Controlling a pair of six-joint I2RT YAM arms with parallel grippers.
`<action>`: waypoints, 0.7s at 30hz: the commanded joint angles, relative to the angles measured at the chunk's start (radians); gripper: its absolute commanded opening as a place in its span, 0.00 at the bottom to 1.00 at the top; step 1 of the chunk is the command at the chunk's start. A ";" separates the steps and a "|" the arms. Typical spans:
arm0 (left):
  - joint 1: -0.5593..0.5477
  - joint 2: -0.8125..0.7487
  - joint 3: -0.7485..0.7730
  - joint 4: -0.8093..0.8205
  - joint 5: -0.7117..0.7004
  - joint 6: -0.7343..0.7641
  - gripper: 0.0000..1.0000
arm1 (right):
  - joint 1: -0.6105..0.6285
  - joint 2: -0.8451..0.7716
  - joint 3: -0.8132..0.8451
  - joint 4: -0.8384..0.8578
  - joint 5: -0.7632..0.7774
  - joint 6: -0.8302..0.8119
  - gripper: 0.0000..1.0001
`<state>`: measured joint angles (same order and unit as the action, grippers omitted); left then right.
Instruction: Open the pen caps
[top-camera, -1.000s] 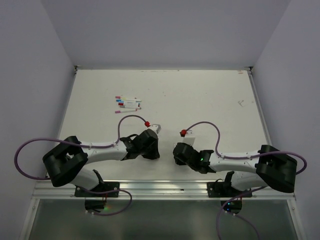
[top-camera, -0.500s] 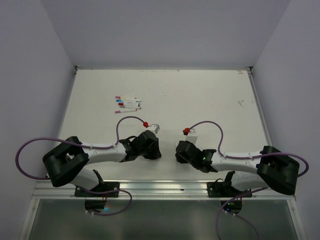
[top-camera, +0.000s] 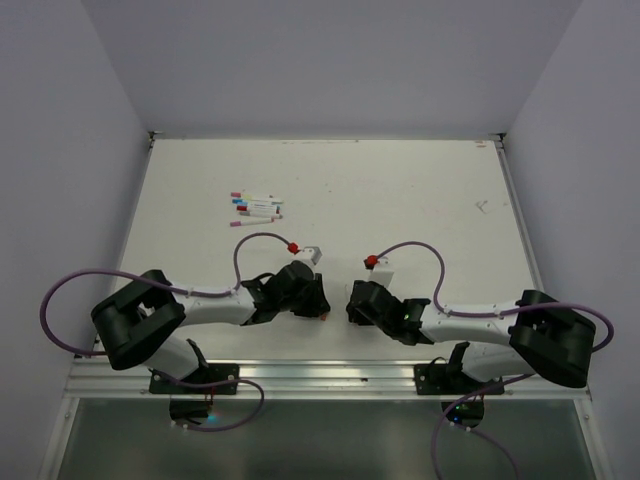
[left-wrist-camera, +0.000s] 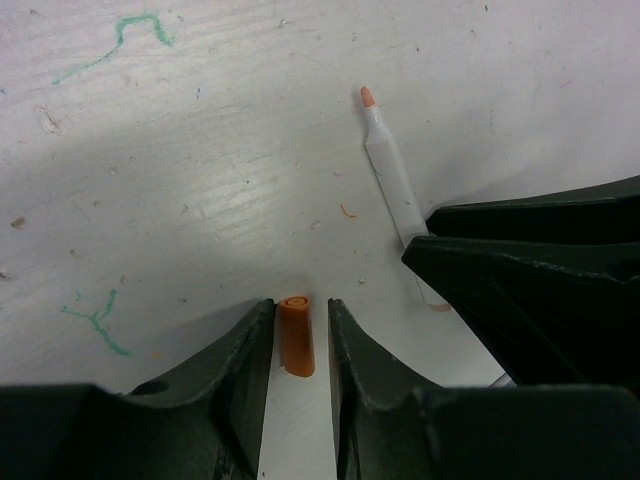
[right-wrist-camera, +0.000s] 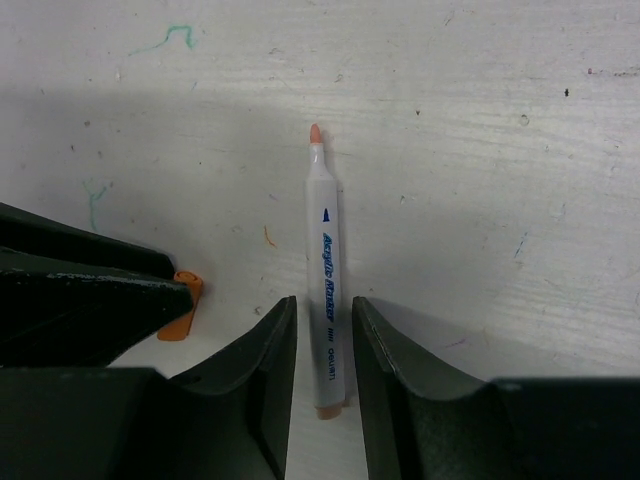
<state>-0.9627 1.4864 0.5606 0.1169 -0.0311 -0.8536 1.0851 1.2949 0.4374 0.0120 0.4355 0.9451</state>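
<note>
A short orange pen cap (left-wrist-camera: 295, 335) lies on the table between the fingers of my left gripper (left-wrist-camera: 302, 305). It rests against the left finger, with a gap to the right one, so the gripper is open. The uncapped white pen (right-wrist-camera: 325, 270) with an orange tip lies flat between the fingers of my right gripper (right-wrist-camera: 325, 305), which is open with a gap on each side. In the top view the left gripper (top-camera: 320, 306) and the right gripper (top-camera: 353, 304) are low and close together near the front of the table. Several more pens (top-camera: 258, 208) lie in a group at the back left.
The right gripper's black fingers (left-wrist-camera: 520, 270) fill the right of the left wrist view, over the pen's rear end. Purple cables (top-camera: 262, 238) loop above both wrists. Green and orange pen marks (left-wrist-camera: 120, 35) stain the white table (top-camera: 420, 190).
Both pairs of jaws have parted over the last second. The orange cap and the pen now lie loose on the table between them. The wrists have shifted slightly closer together.
</note>
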 joint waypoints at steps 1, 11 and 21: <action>-0.002 0.052 -0.071 -0.134 -0.066 0.008 0.32 | -0.005 0.024 -0.025 -0.095 0.008 -0.009 0.33; -0.002 -0.079 -0.090 -0.167 -0.148 -0.013 0.40 | -0.005 -0.043 -0.031 -0.121 0.019 -0.026 0.41; 0.001 -0.248 0.143 -0.482 -0.369 0.024 0.66 | -0.005 -0.147 0.089 -0.285 0.054 -0.107 0.82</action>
<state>-0.9634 1.2911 0.6003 -0.2260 -0.2501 -0.8413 1.0851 1.1896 0.4580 -0.1707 0.4381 0.8860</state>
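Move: The next capped pen, the nearest pink-capped one, lies about 25 cm ahead and 17 cm left of the left gripper; the rest of the capped pens lie some 5 cm beyond it. The orange cap lies loose between the left fingertips, with the uncapped pen about 6 cm to its right. From the right gripper, that uncapped pen is between the tips, its middle 1 cm ahead; the pink-capped pen is about 25 cm ahead and 23 cm left. Let the left gripper clear the orange cap: slide it about 5 to 6 cm left, lifting some 2 cm late on, while its fingers spread to about double their gap and the hand rolls some 10 degrees, left side up. Draw the right gripper about 2 cm right and slightly back and up, opening its fingers wide around the uncapped pen. ##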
